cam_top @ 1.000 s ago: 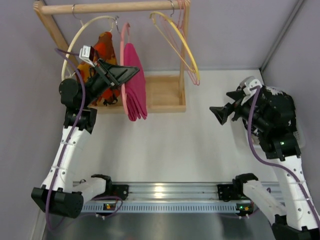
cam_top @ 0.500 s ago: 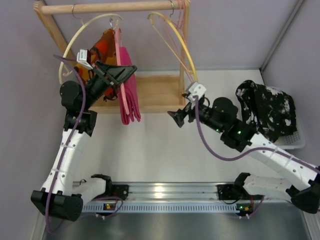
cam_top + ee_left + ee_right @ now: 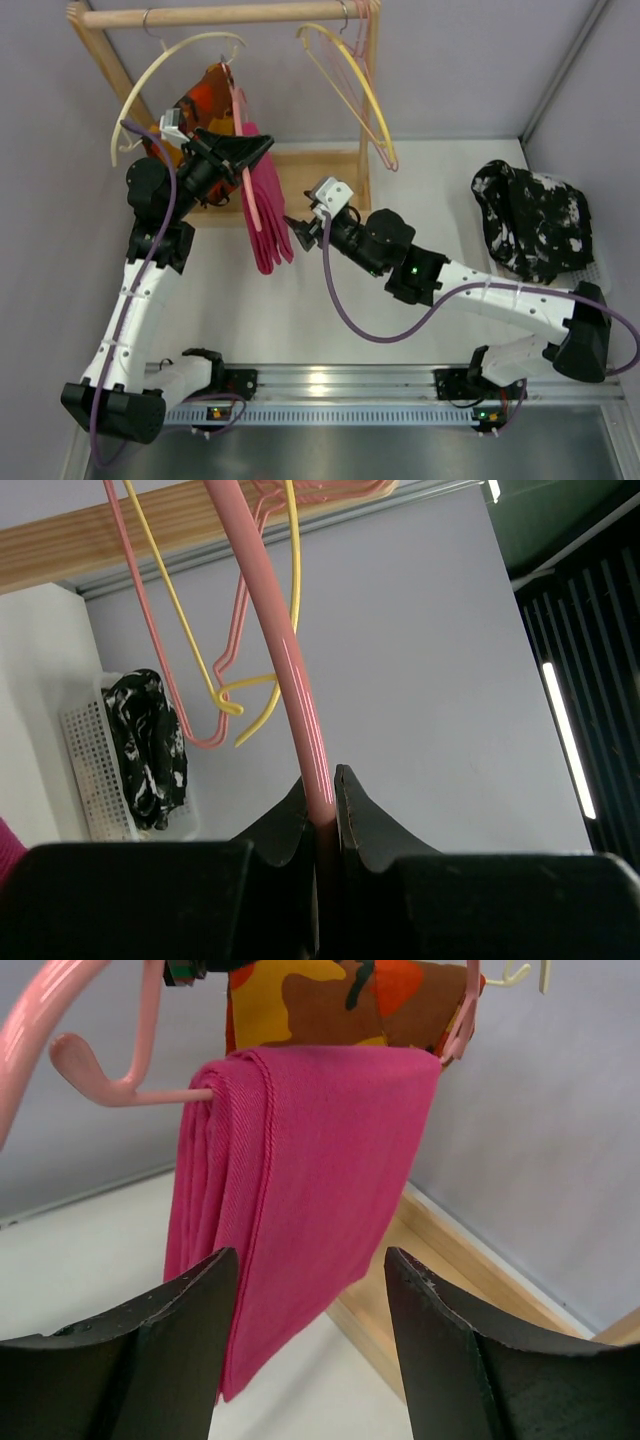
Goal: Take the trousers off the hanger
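The magenta-pink trousers [image 3: 266, 215] hang folded over the bar of the salmon-pink hanger [image 3: 247, 185], which is off the wooden rail. My left gripper [image 3: 262, 148] is shut on the hanger's curved arm, seen as a pink rod [image 3: 290, 670] between the jaws in the left wrist view. My right gripper [image 3: 296, 228] is open and empty, close to the right side of the trousers. In the right wrist view the trousers [image 3: 300, 1180] hang just beyond the open fingers [image 3: 180, 1330], draped over the hanger's bar [image 3: 120, 1085].
An orange-red patterned garment [image 3: 205, 100] hangs on the cream-white hanger [image 3: 150, 85] behind. A yellow hanger [image 3: 360, 85] hangs at the rail's right. The wooden rack base [image 3: 320, 185] lies below. A black-and-white speckled cloth [image 3: 530, 220] fills a white basket at right.
My right arm has swung from the right side of the table across to the trousers, gripper open. My left gripper keeps its hold; the hanger and trousers swung slightly.
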Controlling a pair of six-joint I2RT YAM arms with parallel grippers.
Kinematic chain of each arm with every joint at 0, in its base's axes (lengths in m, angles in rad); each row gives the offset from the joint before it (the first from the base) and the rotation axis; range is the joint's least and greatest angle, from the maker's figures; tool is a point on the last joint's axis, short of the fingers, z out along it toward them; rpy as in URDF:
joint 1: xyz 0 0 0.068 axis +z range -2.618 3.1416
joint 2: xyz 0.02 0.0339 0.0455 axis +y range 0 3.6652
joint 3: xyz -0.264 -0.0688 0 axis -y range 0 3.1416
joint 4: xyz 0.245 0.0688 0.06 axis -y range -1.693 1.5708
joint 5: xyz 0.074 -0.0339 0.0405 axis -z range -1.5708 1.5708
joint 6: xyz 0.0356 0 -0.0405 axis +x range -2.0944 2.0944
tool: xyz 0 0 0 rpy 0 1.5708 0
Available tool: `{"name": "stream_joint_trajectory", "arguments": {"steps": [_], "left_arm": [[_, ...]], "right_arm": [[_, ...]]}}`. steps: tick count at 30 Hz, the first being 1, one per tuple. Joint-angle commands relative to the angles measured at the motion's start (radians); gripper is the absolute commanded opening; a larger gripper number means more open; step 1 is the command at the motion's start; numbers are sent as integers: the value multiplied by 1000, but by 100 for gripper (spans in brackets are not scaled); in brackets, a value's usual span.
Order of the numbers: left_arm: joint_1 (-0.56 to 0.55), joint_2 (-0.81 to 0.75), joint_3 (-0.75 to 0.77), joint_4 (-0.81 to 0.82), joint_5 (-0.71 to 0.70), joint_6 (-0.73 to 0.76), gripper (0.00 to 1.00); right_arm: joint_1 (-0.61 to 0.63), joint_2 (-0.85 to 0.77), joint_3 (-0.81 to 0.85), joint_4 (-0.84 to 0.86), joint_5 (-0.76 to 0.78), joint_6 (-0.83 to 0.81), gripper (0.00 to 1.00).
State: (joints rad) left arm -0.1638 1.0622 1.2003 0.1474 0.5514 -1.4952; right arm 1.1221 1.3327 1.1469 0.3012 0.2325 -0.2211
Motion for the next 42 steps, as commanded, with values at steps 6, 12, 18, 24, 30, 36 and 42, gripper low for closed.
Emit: {"name": "stream_joint_trajectory", "arguments": {"steps": [6,12,18,24,30,36,42], "left_arm": [[-5,-56,67,167,-33,-23,0],[-13,-51,74,167,-31,-19,0],[-17,-50,90,167,-28,-16,0],[-22,-57,91,167,-27,-22,0],[-22,-68,97,167,-21,-22,0],[-22,-76,90,167,-19,-19,0],[-22,-73,93,167,-18,-25,0]], "right_arm": [[62,39,71,127,-5,0,59],[96,88,105,150,-30,-21,58],[97,167,154,197,60,-70,45],[93,207,178,216,62,-78,40],[68,220,191,217,94,-70,33],[61,184,159,217,73,-84,31],[54,186,142,220,106,-95,25]]}}
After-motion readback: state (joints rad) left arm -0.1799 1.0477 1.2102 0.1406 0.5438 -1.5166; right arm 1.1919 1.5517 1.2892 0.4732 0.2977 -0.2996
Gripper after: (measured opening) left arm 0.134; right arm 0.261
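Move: The pink trousers hang over the bottom bar of the pink hanger. Their middle is about 8 cm ahead of the right hand, 7 cm to its left and 5 cm below, with the near edge barely ahead of it. The hanger's middle is roughly 9 cm ahead, 7 cm left and 8 cm higher. The camouflage garment is about 10 cm left of the trousers and 6 cm farther out. From the left hand the trousers lie almost straight below, some 17 cm down and 1 cm ahead and right. The right fingertips come onto the near edge of the pink trousers just below the hanger bar and pinch the cloth, closing from over half open to about a quarter. To get there the hand goes about 6 cm left, first easing back a couple of centimetres, then forward again. The left hand keeps its grip on the hanger, nearly still. ##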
